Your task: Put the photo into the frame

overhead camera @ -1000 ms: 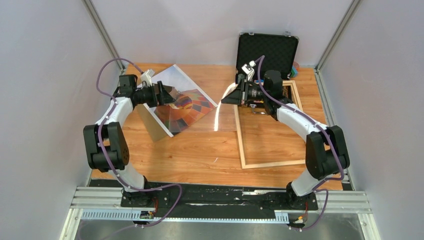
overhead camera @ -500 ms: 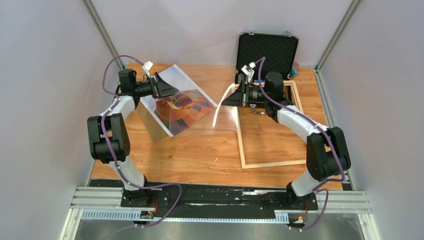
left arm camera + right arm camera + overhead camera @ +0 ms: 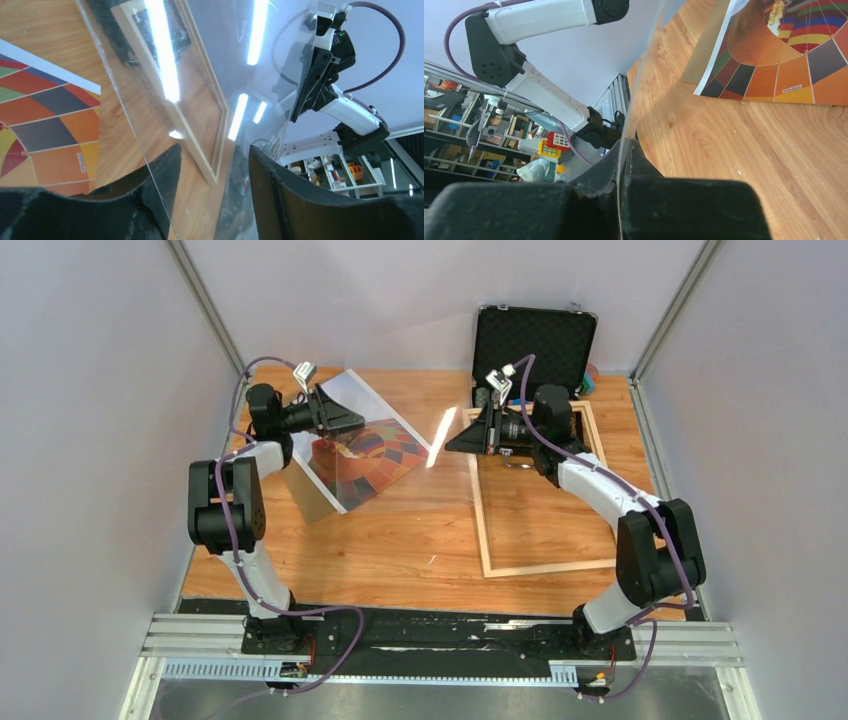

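The photo [image 3: 375, 455] [image 3: 794, 60], a bright balloon print, lies face up at the back left of the table. The light-wood frame [image 3: 481, 525] [image 3: 200, 155] lies flat on the right. A clear pane [image 3: 438, 438] [image 3: 225, 60] hangs tilted in the air between the two arms. My right gripper [image 3: 458, 439] [image 3: 626, 145] is shut on the pane's right edge. Above the photo, my left gripper [image 3: 345, 420] [image 3: 212, 155] has its jaws apart around the pane's left edge. That edge runs close by the left finger [image 3: 150, 190].
An open black case [image 3: 535, 340] stands at the back, behind the frame. A brown board [image 3: 303, 485] sticks out from under the photo's left side. Grey walls close in the table on both sides.
My left arm has swung toward the back and brought its gripper onto the pane's left edge, with the jaws narrowing. The right gripper has stayed nearly still, holding the pane.
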Action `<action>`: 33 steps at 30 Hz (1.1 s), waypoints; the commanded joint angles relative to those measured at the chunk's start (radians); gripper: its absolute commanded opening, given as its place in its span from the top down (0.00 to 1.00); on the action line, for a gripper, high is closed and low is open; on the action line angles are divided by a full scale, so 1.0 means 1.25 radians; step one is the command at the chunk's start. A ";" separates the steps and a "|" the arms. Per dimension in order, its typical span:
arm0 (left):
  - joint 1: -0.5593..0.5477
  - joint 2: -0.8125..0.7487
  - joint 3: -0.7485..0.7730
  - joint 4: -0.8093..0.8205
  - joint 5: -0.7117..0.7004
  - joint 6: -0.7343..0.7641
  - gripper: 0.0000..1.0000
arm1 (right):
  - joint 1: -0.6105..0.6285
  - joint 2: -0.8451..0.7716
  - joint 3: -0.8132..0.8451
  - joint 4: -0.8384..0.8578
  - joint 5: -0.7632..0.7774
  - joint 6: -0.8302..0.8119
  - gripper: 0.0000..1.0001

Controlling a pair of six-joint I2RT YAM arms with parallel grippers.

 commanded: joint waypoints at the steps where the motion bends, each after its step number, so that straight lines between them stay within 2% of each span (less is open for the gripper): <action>1: -0.004 -0.001 -0.036 0.230 0.050 -0.177 0.44 | -0.001 -0.034 0.002 0.047 0.006 -0.032 1.00; 7: -0.004 -0.019 -0.060 0.263 0.065 -0.214 0.77 | -0.001 -0.039 0.001 0.029 0.022 -0.054 1.00; 10: -0.003 -0.036 -0.070 0.257 0.073 -0.216 0.89 | -0.002 -0.048 -0.001 0.015 0.032 -0.071 1.00; 11: -0.003 -0.039 -0.072 0.235 0.072 -0.211 0.94 | -0.002 -0.048 -0.001 0.012 0.035 -0.074 1.00; 13: -0.002 -0.053 -0.074 0.156 0.068 -0.171 1.00 | -0.002 -0.048 -0.001 0.008 0.040 -0.078 1.00; 14: -0.001 -0.068 -0.072 0.117 0.062 -0.114 1.00 | -0.002 -0.048 -0.002 0.006 0.044 -0.080 1.00; 16: -0.002 -0.097 -0.050 -0.097 0.036 0.052 1.00 | -0.002 -0.049 -0.002 -0.002 0.052 -0.085 1.00; 17: -0.002 -0.109 -0.006 -0.350 -0.001 0.249 1.00 | -0.002 -0.050 -0.002 -0.008 0.059 -0.090 1.00; 18: -0.004 -0.128 0.022 -0.497 -0.031 0.355 1.00 | -0.002 -0.051 -0.002 -0.016 0.068 -0.094 1.00; 19: -0.010 -0.135 0.074 -0.697 -0.078 0.518 1.00 | -0.001 -0.052 -0.001 -0.023 0.076 -0.099 1.00; 22: -0.013 -0.168 0.094 -0.807 -0.105 0.590 1.00 | -0.002 -0.052 -0.002 -0.041 0.100 -0.111 0.99; 26: -0.013 -0.209 0.086 -0.861 -0.144 0.610 1.00 | 0.001 -0.044 -0.008 -0.051 0.128 -0.113 0.84; 28: -0.013 -0.226 0.074 -0.854 -0.153 0.601 1.00 | 0.001 -0.040 -0.017 -0.054 0.146 -0.111 0.67; 31: -0.013 -0.248 0.038 -0.809 -0.128 0.554 1.00 | 0.002 -0.036 -0.023 -0.062 0.168 -0.114 0.50; 33: -0.013 -0.253 0.026 -0.794 -0.129 0.535 1.00 | 0.002 -0.036 -0.021 -0.076 0.183 -0.125 0.33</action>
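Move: The clear cover sheet hangs between the hands: its left part stands between the left hand's open fingers, and its middle lies about 9 cm to that hand's right and 7 cm back, nearly level. The photo lies almost straight below, some 22 cm down and 2 cm left. From the right hand, which already pinches the sheet's right part, the sheet's middle is about 8 cm left and 1 cm ahead; the wooden frame's middle is roughly 20 cm right, 4 cm back and 26 cm down. Back towards its base by about 5 cm goes the left hand, first shutting its fingers to pinch the sheet, then keeping that grip while rolling some 15 degrees, left side up. The right hand keeps its pinch and barely moves at first, then sinks about 3 cm, eases 2 cm forward, turns slightly clockwise and opens its fingers to about half, releasing its squeeze on the sheet. ##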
